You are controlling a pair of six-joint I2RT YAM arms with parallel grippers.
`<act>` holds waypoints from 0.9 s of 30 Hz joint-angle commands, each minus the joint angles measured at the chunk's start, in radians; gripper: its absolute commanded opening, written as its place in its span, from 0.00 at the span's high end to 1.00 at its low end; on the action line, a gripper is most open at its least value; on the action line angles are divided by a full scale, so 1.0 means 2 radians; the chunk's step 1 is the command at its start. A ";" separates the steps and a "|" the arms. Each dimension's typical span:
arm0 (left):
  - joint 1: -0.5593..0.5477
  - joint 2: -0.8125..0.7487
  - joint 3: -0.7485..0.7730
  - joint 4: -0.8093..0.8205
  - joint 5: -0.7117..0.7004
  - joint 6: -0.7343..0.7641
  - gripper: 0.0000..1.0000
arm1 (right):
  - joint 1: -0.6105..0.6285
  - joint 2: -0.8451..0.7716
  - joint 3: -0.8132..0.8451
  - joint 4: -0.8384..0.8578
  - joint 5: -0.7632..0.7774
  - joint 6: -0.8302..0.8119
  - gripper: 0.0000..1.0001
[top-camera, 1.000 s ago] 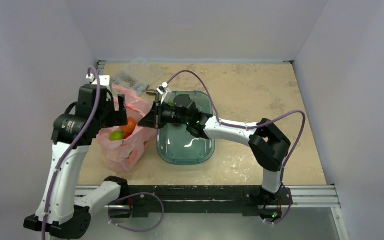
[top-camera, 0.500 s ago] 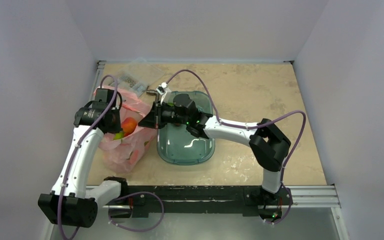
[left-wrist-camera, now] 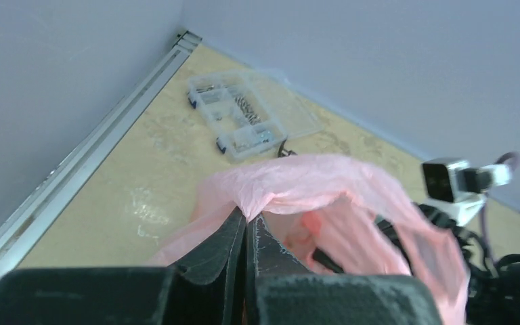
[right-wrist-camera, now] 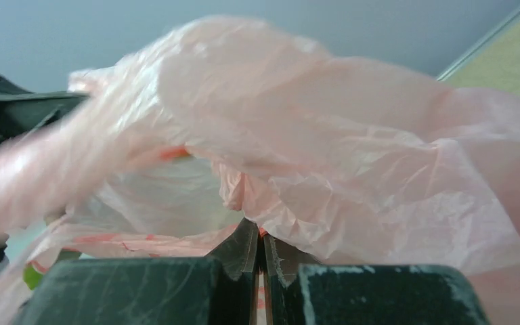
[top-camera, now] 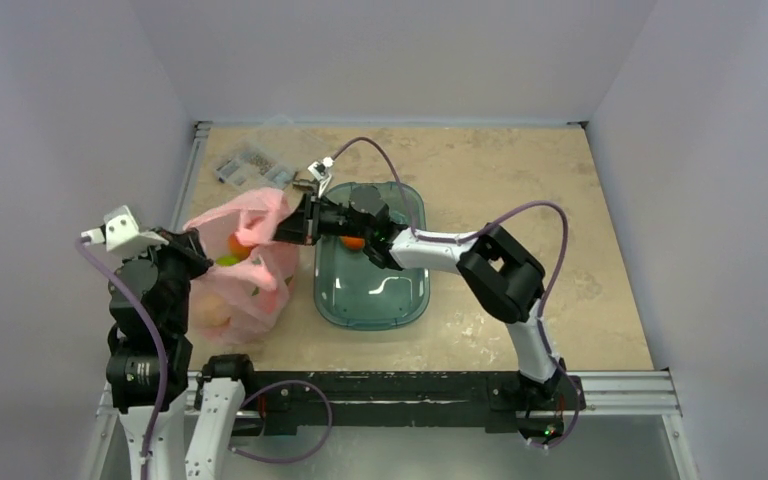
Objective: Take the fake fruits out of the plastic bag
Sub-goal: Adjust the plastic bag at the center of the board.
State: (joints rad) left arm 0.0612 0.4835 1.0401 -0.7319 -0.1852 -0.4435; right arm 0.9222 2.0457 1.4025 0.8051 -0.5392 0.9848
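The pink plastic bag (top-camera: 250,300) stands at the left of the table, its mouth stretched between both grippers. My left gripper (top-camera: 195,245) is shut on the bag's left rim; the left wrist view shows the film (left-wrist-camera: 325,179) pinched between its jaws (left-wrist-camera: 249,220). On the right rim my right gripper (top-camera: 290,225) is shut too, with pink film (right-wrist-camera: 352,135) bunched at its tips (right-wrist-camera: 260,238). Inside the mouth lie an orange-red fake fruit (top-camera: 239,245) and a green one (top-camera: 226,261). Any other fruits are hidden by the film.
A teal see-through tub (top-camera: 400,310) sits just right of the bag, under my right forearm, with an orange fruit (top-camera: 353,242) in it. A small clear parts box (top-camera: 243,163) (left-wrist-camera: 237,115) lies at the back left by the wall rail.
My left gripper closed on the bag's left rim and drew it up and slightly left. The bag mouth now spreads wider; my right gripper shifted slightly left, holding its rim.
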 commanded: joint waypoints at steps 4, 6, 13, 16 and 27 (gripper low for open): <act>0.005 -0.042 -0.086 0.103 -0.015 -0.033 1.00 | -0.039 0.046 0.001 0.041 -0.040 0.036 1.00; 0.005 -0.056 -0.113 0.121 -0.012 -0.017 1.00 | -0.047 0.036 -0.003 -0.021 -0.035 -0.005 1.00; 0.004 -0.073 -0.156 0.118 -0.014 -0.002 1.00 | -0.061 -0.007 0.056 -0.259 0.020 -0.179 0.95; 0.005 -0.080 -0.167 0.110 0.005 0.007 1.00 | -0.063 -0.007 0.121 -0.382 0.045 -0.224 0.82; 0.004 -0.036 -0.157 0.032 0.110 -0.007 1.00 | -0.032 -0.198 -0.004 -0.386 0.106 -0.250 0.19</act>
State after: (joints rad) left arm 0.0650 0.3706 0.6991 -0.6243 -0.0845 -0.4530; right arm 0.8085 1.8011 1.5032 -0.0284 -0.3584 0.5049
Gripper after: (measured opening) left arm 0.006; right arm 0.756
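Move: The plastic bag hangs between the hands, its rim already pinched by both. Its middle lies about 11 cm to the right hand's left, 5 cm back and 15 cm below. From the right hand, the green tray is some 16 cm to the right and 3 cm ahead, the pipe tool 15 cm ahead and 2 cm right, and the parts box 20 cm ahead and 10 cm left, all roughly 25 cm down. The bag's middle is 5 cm right of the left hand, level fore and aft, 21 cm below. The bag is let down by both hands, the left sinking about 10 cm with its rim pinch kept. The right lowers its side some 11 cm while going forward, then opens wide, lets go of the rim and climbs back up, swinging right over the tray's near-left part, away from the bag, its fingers tipping down some 30 degrees. ##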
